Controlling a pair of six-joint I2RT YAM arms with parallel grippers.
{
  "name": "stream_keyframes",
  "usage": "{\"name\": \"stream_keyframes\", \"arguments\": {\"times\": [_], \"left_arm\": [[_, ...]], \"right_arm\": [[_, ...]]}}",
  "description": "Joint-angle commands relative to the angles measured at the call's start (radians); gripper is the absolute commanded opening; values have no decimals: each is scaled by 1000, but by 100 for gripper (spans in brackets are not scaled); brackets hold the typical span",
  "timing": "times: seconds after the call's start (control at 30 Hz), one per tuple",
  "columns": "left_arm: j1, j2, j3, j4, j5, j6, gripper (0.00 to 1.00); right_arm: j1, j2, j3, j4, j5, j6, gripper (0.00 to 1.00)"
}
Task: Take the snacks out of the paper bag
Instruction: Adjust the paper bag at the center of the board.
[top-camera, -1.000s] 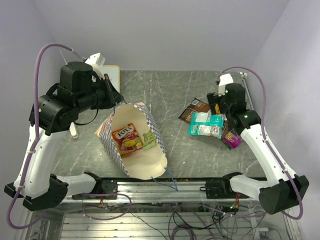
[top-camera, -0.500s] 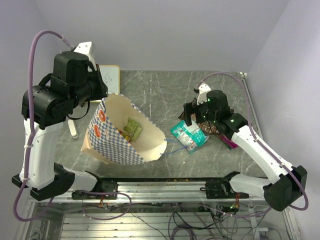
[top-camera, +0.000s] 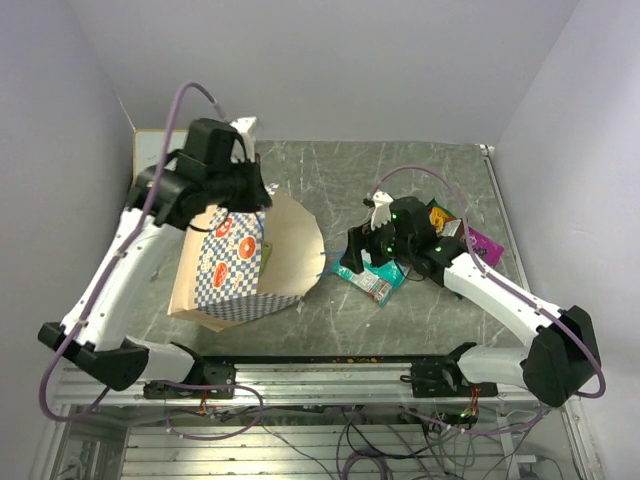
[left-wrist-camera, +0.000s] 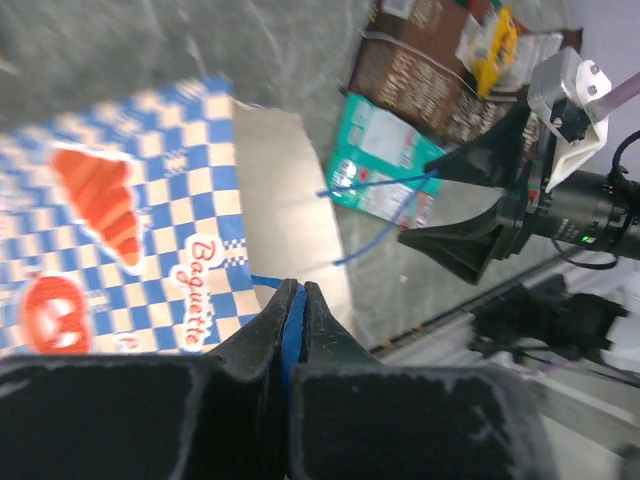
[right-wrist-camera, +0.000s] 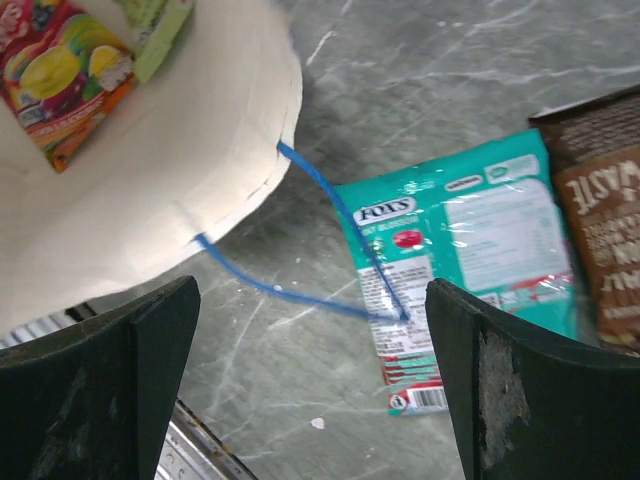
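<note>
The paper bag lies on its side at centre left, checkered face up, mouth toward the right. My left gripper is shut on one blue cord handle of the bag. Inside the bag lie an orange-red candy packet and a small green packet. My right gripper hangs open just right of the bag's mouth, above a teal packet and the other blue handle. A brown bag lies beside the teal packet.
A purple packet and a yellow-orange packet lie at the right behind my right arm. A metal rail runs along the table's near edge. Walls close in the back and both sides.
My left arm has swung right with the handle, tipping the bag so its checkered side faces up. My right gripper has moved left toward the bag's mouth.
</note>
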Motion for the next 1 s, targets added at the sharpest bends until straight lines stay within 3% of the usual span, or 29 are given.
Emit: {"name": "stream_keyframes", "arguments": {"times": [0.0, 0.17, 0.4, 0.63, 0.97], "left_arm": [[-7, -58, -255, 382, 277, -271, 7], [-43, -200, -544, 767, 323, -505, 7], [-116, -151, -592, 855, 359, -530, 7], [-127, -107, -477, 645, 341, -396, 7], [-107, -139, -270, 214, 174, -70, 7]], "right_arm": [[6, 7, -42, 46, -60, 37, 82], [30, 2, -99, 76, -108, 82, 66], [103, 20, -101, 45, -110, 72, 47], [224, 97, -90, 44, -119, 158, 30], [472, 199, -57, 250, 46, 405, 25]]}}
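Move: The paper bag's near mouth edge lies about 10 cm back, 11 cm left and 6 cm below the right hand. The bag's free blue handle is some 2 cm back, 3 cm left and 4 cm below that hand; the teal packet about 4 cm back, 4 cm right, 14 cm down. The left hand already holds the other handle, with the board's centre roughly 12 cm to its right, level fore and aft, 34 cm below. Right hand, half-closing, sweeps 15 cm back-left towards the bag's mouth while left swings its held handle rightward. ##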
